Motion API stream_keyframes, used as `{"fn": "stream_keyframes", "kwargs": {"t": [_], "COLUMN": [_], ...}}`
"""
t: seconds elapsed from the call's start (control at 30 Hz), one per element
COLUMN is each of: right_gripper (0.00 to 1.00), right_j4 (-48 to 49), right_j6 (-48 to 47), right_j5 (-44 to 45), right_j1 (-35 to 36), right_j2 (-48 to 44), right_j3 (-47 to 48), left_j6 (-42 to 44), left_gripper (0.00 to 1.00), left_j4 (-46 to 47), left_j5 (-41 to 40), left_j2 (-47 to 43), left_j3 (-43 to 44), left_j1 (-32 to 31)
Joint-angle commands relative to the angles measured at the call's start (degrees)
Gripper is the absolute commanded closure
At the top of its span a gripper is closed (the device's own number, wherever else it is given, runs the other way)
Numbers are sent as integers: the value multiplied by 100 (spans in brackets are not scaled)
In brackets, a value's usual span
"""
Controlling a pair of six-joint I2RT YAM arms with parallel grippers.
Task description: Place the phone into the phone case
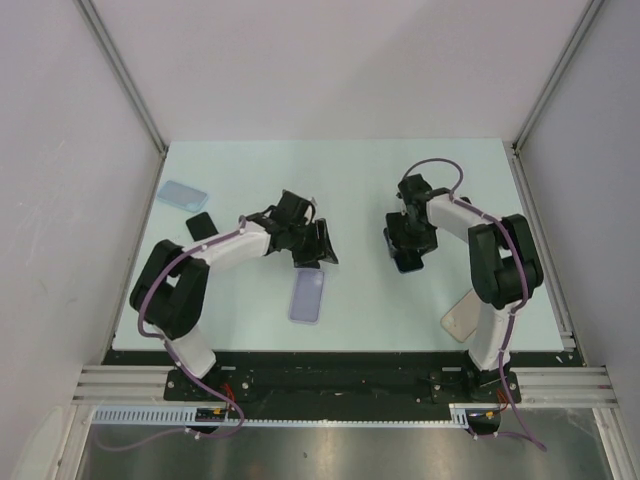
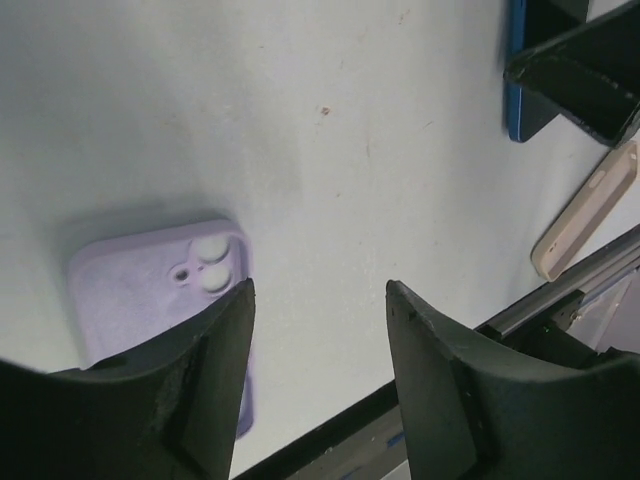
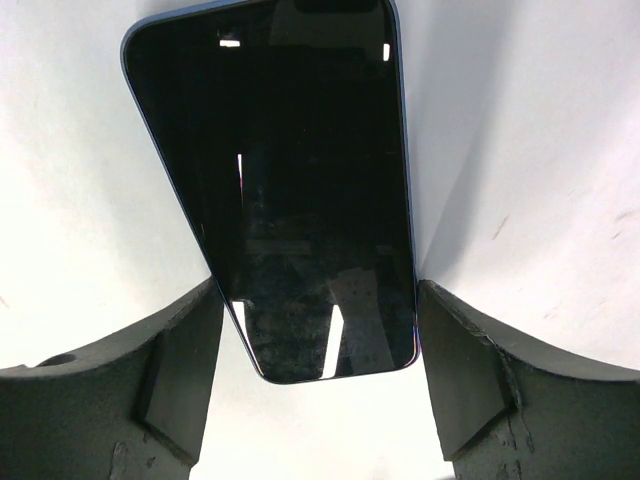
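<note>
A lilac phone case (image 1: 307,296) lies flat on the pale table, its camera cutout showing in the left wrist view (image 2: 150,280). My left gripper (image 1: 318,245) hovers just beyond the case's far end, open, with nothing between the fingers (image 2: 320,285). The phone (image 3: 280,180), black screen up with a blue rim, sits between the fingers of my right gripper (image 3: 318,295), both pads against its long edges. In the top view that gripper (image 1: 407,255) is right of centre with the phone (image 1: 407,264) under it. The left wrist view catches the phone's blue edge (image 2: 518,90).
A light blue case (image 1: 182,195) and a black phone (image 1: 201,225) lie at the far left. A beige case (image 1: 461,315) rests near the right arm's base, also seen in the left wrist view (image 2: 585,215). The table's black front rail (image 1: 330,357) runs along the near edge.
</note>
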Motion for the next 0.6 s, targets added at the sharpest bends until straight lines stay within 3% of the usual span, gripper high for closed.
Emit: {"fn": "stream_keyframes", "kwargs": {"t": [0.0,0.2,0.3,0.43,0.57], "right_gripper": [59,61,63,64,64], "right_j4": [-29,59,173,358,367], "right_j6": [588,939,1264,1721,1862], "right_j5": [-147,-175,-219,-351,-70], "right_j1": [296,858,1139,1544,1860], "right_j2": [-584,-1058,-1234,-1507,-1525], "right_j3": [-279,-455,-604,-798,-860], "left_j6": [464,992,1010,896,843], "left_gripper": [41,52,57,74,82], "left_j4": [-387,-546,-353,85,306], "left_j5": [-278,-307,-236,-70,2], "left_j2": [-868,-1484,-1625,-1634,-1512], "left_j3": [78,-879,-1354,-1865,-2165], "left_j1": [608,1251,1269,1269,1269]}}
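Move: The lavender case lies some 25 cm to the left of the right hand and about 10 cm back, 2 cm lower. That hand already grips the phone near its near end, with the phone's middle about 3 cm ahead. The tan case is some 16 cm right and 15 cm back of the right hand. From the left hand, empty and open, the lavender case is about 6 cm back, 4 cm left and 6 cm below. Keep the right gripper's pinch on the phone's long edges and carry it left and back towards the lavender case, about 12 cm, lifting some 4 cm after a nearly level start and rolling the hand's left side up slightly. Meanwhile clear the empty left gripper out to the left, some 12 cm, first rising and reaching slightly forward, then sinking and drawing back, its fingers closing most of the way. ##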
